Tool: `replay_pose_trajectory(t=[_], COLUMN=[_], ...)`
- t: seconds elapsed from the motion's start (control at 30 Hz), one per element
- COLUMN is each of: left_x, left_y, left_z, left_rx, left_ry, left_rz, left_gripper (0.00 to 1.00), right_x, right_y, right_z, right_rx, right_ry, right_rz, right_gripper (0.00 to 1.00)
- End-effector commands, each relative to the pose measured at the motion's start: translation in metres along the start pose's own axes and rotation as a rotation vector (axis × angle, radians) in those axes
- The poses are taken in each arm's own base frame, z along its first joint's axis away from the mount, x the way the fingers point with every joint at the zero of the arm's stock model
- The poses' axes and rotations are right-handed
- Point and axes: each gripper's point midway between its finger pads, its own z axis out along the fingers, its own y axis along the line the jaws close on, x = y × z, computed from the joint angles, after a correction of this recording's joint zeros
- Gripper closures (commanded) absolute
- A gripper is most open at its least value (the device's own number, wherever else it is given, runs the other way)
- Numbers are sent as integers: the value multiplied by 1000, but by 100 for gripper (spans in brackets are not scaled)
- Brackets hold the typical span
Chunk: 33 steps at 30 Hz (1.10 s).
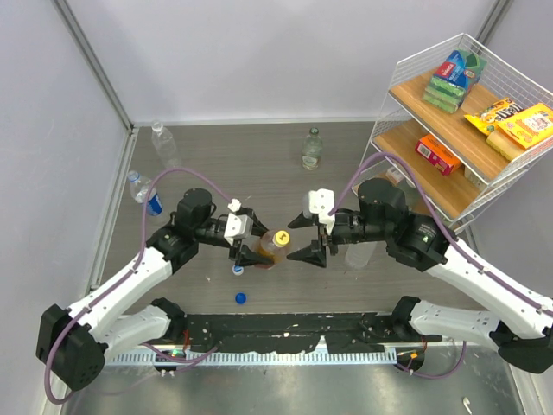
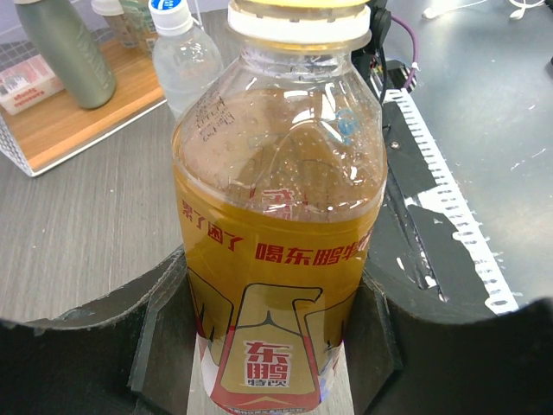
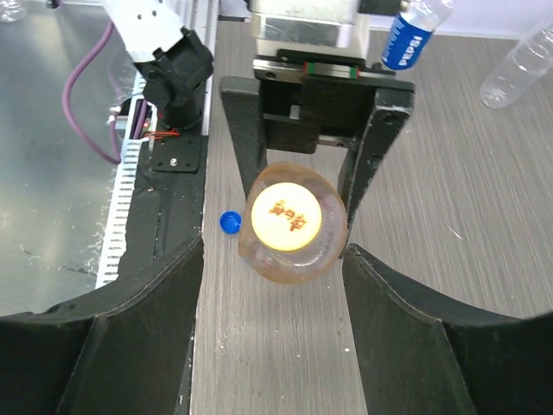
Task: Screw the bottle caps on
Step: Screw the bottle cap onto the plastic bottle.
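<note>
My left gripper (image 1: 256, 245) is shut on the amber bottle (image 1: 264, 254) with the red label; its dark fingers (image 2: 104, 346) clamp the lower body (image 2: 276, 259). The bottle is held above the table and wears a yellow cap (image 1: 281, 239), which the right wrist view shows from above (image 3: 285, 218). My right gripper (image 1: 304, 237) is open just right of the cap, its fingertips (image 3: 173, 285) short of the bottle and not touching it. A dark blue cap (image 1: 240, 298) lies loose near the front edge. A white cap with a blue middle (image 1: 238, 270) lies beside the left fingers.
Clear bottles stand at the back left (image 1: 162, 143) and at the back middle (image 1: 312, 149). A blue-label bottle (image 1: 145, 192) stands at the left. Another clear bottle (image 1: 359, 253) sits under the right arm. A wire shelf rack (image 1: 484, 194) with snack boxes stands at the right.
</note>
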Motion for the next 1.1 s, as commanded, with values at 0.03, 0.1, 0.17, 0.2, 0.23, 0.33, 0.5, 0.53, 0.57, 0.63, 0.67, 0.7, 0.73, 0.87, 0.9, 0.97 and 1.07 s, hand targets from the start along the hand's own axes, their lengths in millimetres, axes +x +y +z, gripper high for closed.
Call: replay_pose_trajectory(t=[0.03, 0.1, 0.17, 0.2, 0.23, 0.33, 0.5, 0.53, 0.57, 0.63, 0.67, 0.7, 0.73, 0.87, 0.9, 0.97, 1.07], left_x=[-16, -16, -17, -15, -16, -16, -19, -19, -18, -18, -20, -20, -21, -27, -29, -32, -33], left_y=[-2, -2, -2, -1, -1, -1, 0, 0, 1, 3, 5, 10, 15, 44, 53, 67, 86], left_z=[0, 1, 1, 1, 1, 1, 1, 1, 1, 1, 1, 1, 0, -8, -10, -15, -20], left_rx=[43, 49, 46, 46, 44, 44, 39, 38, 36, 30, 18, -10, -39, -219, -277, -367, -469], left_ry=[-31, -32, -32, -29, -30, -29, -32, -30, -28, -28, -28, -24, -21, -11, -22, -45, -57], left_rz=[25, 23, 26, 20, 23, 20, 22, 18, 15, 16, 21, 13, 15, 54, 51, 61, 24], left_gripper=[97, 97, 97, 97, 97, 97, 97, 97, 97, 96, 96, 96, 96, 96, 96, 96, 94], right_x=[-27, -30, -31, -33, -32, -31, -28, -28, -29, -26, -25, -24, -21, -7, -4, 3, 15], right_y=[11, 10, 9, 8, 7, 5, -2, -3, -4, -5, -8, -10, -15, -30, -33, -47, -69], right_z=[-4, -3, -1, 0, 1, 5, 8, 9, 9, 10, 10, 11, 11, 16, 18, 21, 29], right_rx=[-80, -84, -83, -81, -80, -77, -52, -47, -44, -37, -22, -10, 22, 113, 131, 210, 326], right_ry=[-78, -88, -85, -88, -85, -79, -57, -54, -57, -48, -44, -36, -24, 13, 21, 43, 84], right_rz=[-89, -93, -87, -86, -84, -71, -44, -38, -38, -27, -21, 3, 15, 112, 127, 185, 285], right_gripper=[32, 32, 33, 34, 35, 38, 57, 59, 62, 75, 78, 82, 84, 94, 95, 98, 99])
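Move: Just beyond the right hand's open fingertips is the yellow cap, on the neck of the bottle that the left hand holds: about 3 cm to the right hand's left, level with it in height and straight across. From the left hand the cap lies some 5 cm right, 1 cm back and 10 cm above. On the table, roughly 30 cm below the right hand, the loose blue cap is about 14 cm left and 7 cm back. Closing in from the side, the right hand eases a little over 1 cm left onto the yellow cap and shuts its fingers until they pinch its rim, while the left keeps its grip on the bottle. Then both swing forward together about 4 cm, the right turning clockwise and the left counter-clockwise, each by 10 to 15 degrees, in the tightening direction. ##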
